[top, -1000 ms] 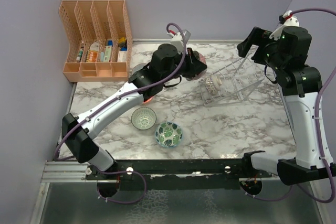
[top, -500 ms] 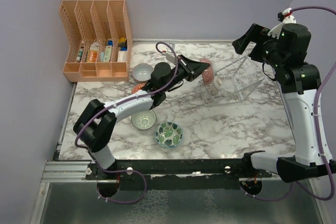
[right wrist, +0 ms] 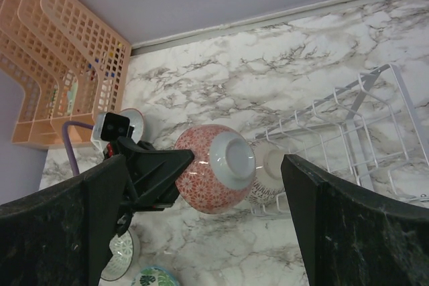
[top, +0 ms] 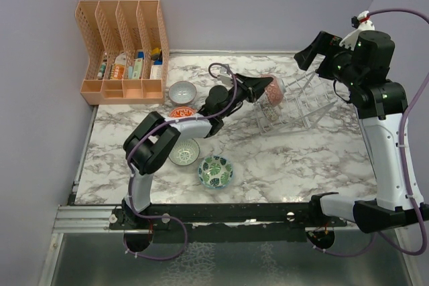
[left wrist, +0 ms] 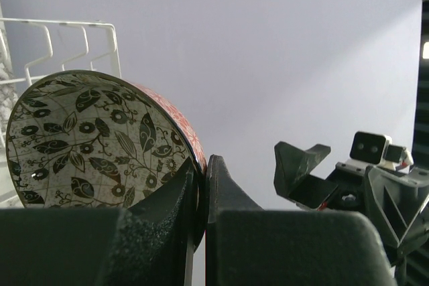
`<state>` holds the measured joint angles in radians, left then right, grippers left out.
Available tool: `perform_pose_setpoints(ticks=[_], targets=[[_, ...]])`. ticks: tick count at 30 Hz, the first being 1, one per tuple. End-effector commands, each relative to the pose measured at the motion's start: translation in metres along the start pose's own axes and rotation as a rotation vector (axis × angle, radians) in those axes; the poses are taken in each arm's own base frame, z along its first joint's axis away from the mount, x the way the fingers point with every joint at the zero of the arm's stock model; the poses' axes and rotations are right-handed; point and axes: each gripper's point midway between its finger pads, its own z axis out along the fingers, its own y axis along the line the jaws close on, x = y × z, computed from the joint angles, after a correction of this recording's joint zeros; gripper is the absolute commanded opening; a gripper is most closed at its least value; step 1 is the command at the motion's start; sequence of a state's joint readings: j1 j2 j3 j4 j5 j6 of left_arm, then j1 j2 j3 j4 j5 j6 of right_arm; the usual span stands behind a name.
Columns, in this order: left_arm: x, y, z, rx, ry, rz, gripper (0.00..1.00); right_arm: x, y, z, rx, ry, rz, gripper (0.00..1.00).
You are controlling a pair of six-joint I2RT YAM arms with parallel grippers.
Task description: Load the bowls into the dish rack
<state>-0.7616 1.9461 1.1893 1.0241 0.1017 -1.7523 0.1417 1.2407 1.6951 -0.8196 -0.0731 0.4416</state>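
Note:
My left gripper (top: 261, 90) is shut on the rim of a bowl (top: 273, 89), red outside with a dark leaf print inside (left wrist: 87, 135). It holds the bowl tilted on edge in the air at the left end of the clear wire dish rack (top: 298, 102). A pale speckled bowl (top: 268, 112) stands in the rack just beyond it. My right gripper (top: 312, 50) is open and empty, high above the rack; its fingers (right wrist: 355, 232) frame the red bowl (right wrist: 214, 169) and the rack (right wrist: 348, 115). Several bowls lie on the table: grey (top: 182, 92), orange-red (top: 181, 112), white lattice (top: 184, 152), leaf print (top: 215, 171).
The orange file organiser (top: 124, 51) stands at the back left against the wall. The left arm stretches low across the table's middle, over the orange-red bowl. Purple walls close the back and both sides.
The left arm has shifted a little to the right and lowered, turning the red bowl at the rack's left end. The right gripper has barely moved.

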Motion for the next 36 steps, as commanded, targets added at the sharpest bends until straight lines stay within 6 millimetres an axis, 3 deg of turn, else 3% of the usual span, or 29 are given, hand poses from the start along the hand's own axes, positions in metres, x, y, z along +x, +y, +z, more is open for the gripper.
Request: perform_pose_setpoints(ticks=[1,28,30,36], targets=[[0.001,-0.05,0.012,0.191,-0.002,-0.069,0.0,-0.01,0.002,-0.001,-0.012,-0.035,-0.029,1.0],[-0.009,0.021,0.026,0.202,-0.005,-0.204,0.0,-0.005,-0.006,0.005,0.016,-0.018,-0.063,1.0],[-0.008,0.015,0.03,0.226,0.003,-0.204,0.0,-0.005,-0.007,0.006,0.016,-0.016,-0.064,1.0],[-0.01,0.025,0.033,0.222,0.001,-0.211,0.0,-0.003,-0.009,0.007,0.023,-0.01,-0.069,1.0]])
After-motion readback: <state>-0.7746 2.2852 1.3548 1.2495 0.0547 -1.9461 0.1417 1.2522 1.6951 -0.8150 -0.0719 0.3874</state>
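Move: My left hand holds the red-patterned bowl by its rim above the dish rack. The free slot it is bound for lies roughly 3 cm ahead, 6 cm to the right and 12 cm below. The bowl already racked sits about 1 cm ahead, 2 cm right and 13 cm down, and the rack's middle some 2 cm ahead, 11 cm right and 14 cm down. From my right hand, the slot is about 5 cm ahead, 3 cm left and 22 cm below. With my left fingers still shut on the rim, I first ease the bowl forward and right, nearly level, until it clears the racked bowl. Then I lower it in two steps towards the slot just beyond that one, about 6 cm down in all, with some 3 cm each forward and right, rolling my wrist roughly 10 degrees so its left side dips. ##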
